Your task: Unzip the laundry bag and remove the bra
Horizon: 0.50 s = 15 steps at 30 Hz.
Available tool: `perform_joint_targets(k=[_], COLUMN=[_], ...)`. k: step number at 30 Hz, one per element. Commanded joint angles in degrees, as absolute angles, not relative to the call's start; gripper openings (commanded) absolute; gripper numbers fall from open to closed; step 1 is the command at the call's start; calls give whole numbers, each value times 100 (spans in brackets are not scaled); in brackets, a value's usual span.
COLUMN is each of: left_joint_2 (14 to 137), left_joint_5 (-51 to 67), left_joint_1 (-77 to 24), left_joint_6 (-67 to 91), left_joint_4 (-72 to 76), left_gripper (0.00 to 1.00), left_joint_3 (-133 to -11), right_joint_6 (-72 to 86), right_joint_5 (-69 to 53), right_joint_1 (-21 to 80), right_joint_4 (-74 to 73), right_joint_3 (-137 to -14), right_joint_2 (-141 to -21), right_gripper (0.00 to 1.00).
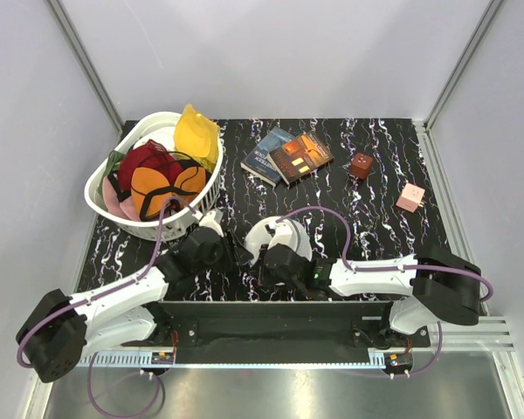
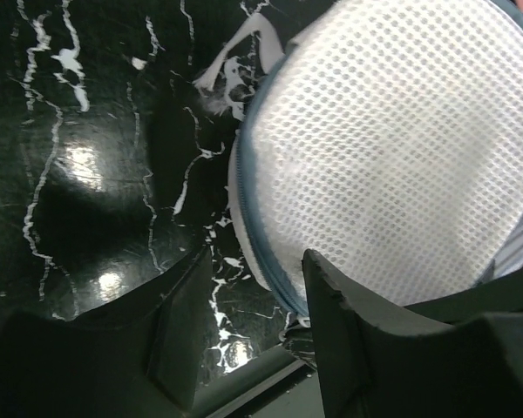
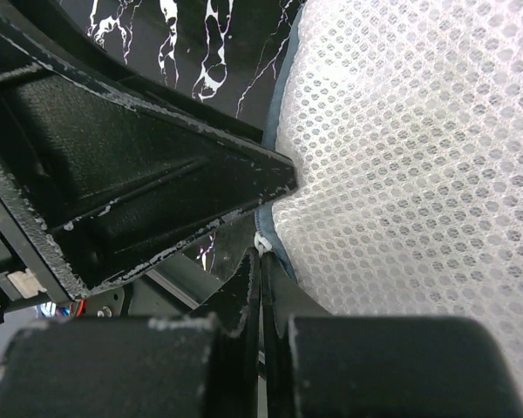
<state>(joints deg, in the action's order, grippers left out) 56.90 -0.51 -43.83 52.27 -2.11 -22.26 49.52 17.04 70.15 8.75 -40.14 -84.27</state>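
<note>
The laundry bag [image 1: 278, 236] is a white mesh pouch lying on the black marbled table near its front edge, between the two arms. Its blue zip band [image 2: 253, 235] runs round the rim. My left gripper [image 2: 257, 261] stands open at the bag's left side, with the rim and zip between its fingers and nothing clamped. My right gripper [image 3: 261, 257] is shut on the small white zipper pull [image 3: 261, 241] at the bag's near edge. From above, the left gripper [image 1: 236, 250] and right gripper [image 1: 269, 262] both crowd the bag. The bra is hidden.
A white slotted basket [image 1: 100, 205] of coloured clothes stands at the back left. Two books [image 1: 288, 157] lie at the back centre, with a brown cube [image 1: 360, 165] and a pink cube [image 1: 410, 197] to the right. The table's front rail [image 2: 244, 383] is just below the left fingers.
</note>
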Motion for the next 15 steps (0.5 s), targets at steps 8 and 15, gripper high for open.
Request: perform_joint_targets(k=[8,15], left_joint_2=[6029,5986], left_joint_5=[413,220], left_joint_1=[-4430,-4430], left_joint_6=[5677,5625], left_joint_4=[1001,809], left_gripper=[15,0], left_joint_3=[-2127,-2250], right_joint_6=[4904,4966], right_joint_5=[1740,1810], right_joint_1=[7066,7066], right_joint_4=[1090,1072], right_joint_3=[-4122,-3982], right_joint_2=[-8385,-8253], right_gripper=[0,0])
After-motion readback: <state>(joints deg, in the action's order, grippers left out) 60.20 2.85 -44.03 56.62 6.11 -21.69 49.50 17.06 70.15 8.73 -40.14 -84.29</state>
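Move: The left gripper, half open, has the bag's blue zipper seam about 2 cm to its right, roughly level. The zipper pull is some 3 cm right of that hand and 3 cm back; the laundry bag's middle is about 8 cm right and 2 cm ahead, slightly lower. The laundry basket stands some 23 cm ahead and 23 cm left. The right hand already has the zipper pull at its shut fingertips; the seam spot lies about 3 cm ahead and 1 cm left. Bring the left gripper about 2 cm to the right and roughly 1 cm up onto the blue zipper seam, rolling it slightly so its left side dips, and shut the half-open fingers to pinch the seam just ahead of the zipper pull. Keep the right hand still, closed on the pull. ##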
